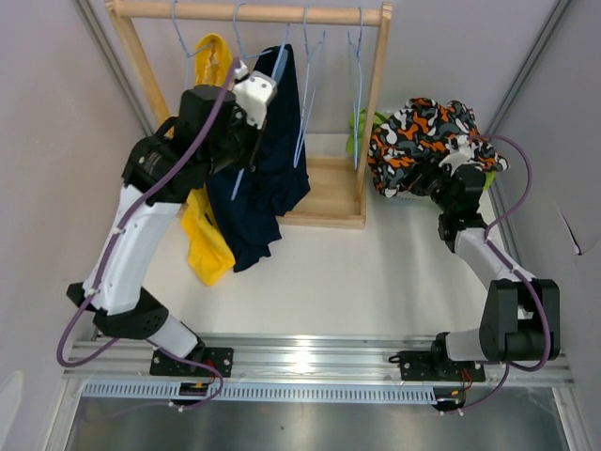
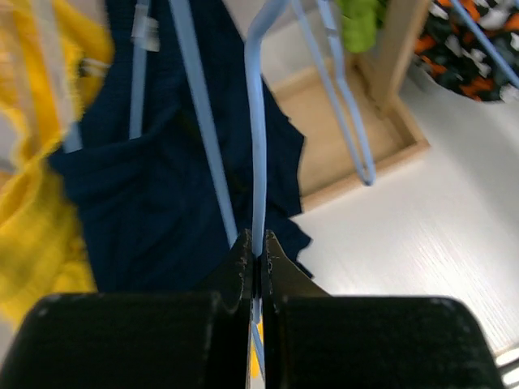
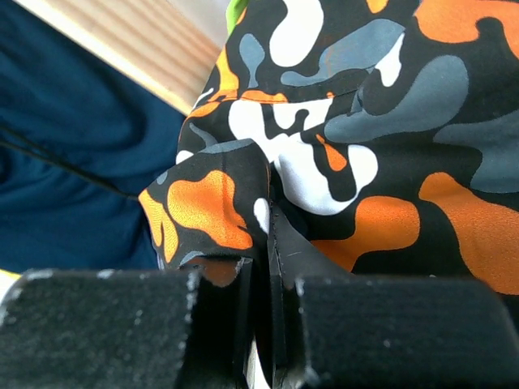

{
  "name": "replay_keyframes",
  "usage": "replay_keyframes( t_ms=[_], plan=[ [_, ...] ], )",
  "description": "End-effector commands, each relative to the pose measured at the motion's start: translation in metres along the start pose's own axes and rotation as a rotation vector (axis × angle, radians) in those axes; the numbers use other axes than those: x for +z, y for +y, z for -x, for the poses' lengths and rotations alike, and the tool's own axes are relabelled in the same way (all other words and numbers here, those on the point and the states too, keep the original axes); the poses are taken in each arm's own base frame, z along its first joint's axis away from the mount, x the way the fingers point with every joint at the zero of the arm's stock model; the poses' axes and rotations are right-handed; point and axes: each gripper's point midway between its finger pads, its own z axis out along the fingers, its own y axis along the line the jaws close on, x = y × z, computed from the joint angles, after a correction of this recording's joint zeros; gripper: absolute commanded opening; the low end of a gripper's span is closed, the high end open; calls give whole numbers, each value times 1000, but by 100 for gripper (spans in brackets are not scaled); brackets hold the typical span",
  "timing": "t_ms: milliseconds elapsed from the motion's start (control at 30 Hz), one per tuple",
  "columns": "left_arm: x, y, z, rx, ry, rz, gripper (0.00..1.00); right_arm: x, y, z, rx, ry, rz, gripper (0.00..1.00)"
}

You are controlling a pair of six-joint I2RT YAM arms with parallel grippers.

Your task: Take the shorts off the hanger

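Navy shorts (image 1: pixel 268 178) and yellow shorts (image 1: pixel 207 240) hang at the left of the wooden rack (image 1: pixel 371 103). My left gripper (image 1: pixel 246 136) is shut on the light blue hanger wire (image 2: pixel 258 162) in front of the navy shorts (image 2: pixel 154 211), with the yellow shorts (image 2: pixel 32 219) to its left. The orange-black-white patterned shorts (image 1: pixel 427 127) lie in a heap right of the rack, over lime green shorts (image 1: pixel 362 127). My right gripper (image 1: pixel 432 171) is shut on a fold of the patterned shorts (image 3: pixel 365 138); its fingertips (image 3: pixel 284 243) pinch the cloth.
Bare light blue hangers (image 1: pixel 357 85) hang from the rack's top rod (image 1: pixel 254 11). The rack's wooden base (image 1: pixel 329 193) lies between the two arms. White walls close in on both sides. Lime green cloth (image 2: pixel 361 20) shows behind the rack post.
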Motion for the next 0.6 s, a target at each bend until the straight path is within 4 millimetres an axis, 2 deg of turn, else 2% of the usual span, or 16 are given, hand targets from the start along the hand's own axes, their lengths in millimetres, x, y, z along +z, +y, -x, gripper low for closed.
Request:
replay_keyframes(
  t_ms=[0,167,333,467,567],
  plan=[
    [-49,51,28,-35,-153,216,0,-6,23,17,-49,-54,41,7],
    [-76,62,46,-75,-248,233,0,-11,27,17,-57,-58,40,6],
    [-91,62,68,-99,-335,212,0,-13,26,9,-57,-43,33,6],
    [-81,56,65,-93,-315,188,0,-16,22,2,-58,-32,21,6],
    [-58,44,57,-96,-269,148,0,-19,18,-2,-61,-25,11,5]
  ],
)
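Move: The left hand holds the emptied hanger; the stretch of rod it is bound for lies about 22 cm ahead, 6 cm right and 8 cm above. From this hand the navy shorts hang some 16 cm ahead, 4 cm right and 15 cm below, the yellow shorts 12 cm ahead, 8 cm left and 18 cm below, the nearer empty hanger 20 cm ahead and 10 cm right. From the right hand, holding the camo shorts, the basket's middle is about 8 cm ahead, 7 cm right and 20 cm below. The emptied hanger, still pinched by one of its arms, is carried up about 8 cm and left about 5 cm by the left hand, which draws back slightly and tips its fingers up some 15 degrees in front of the navy and yellow shorts, slowing to a stop. The right hand keeps its grip on the camo shorts over the basket, easing back about 2 cm. ##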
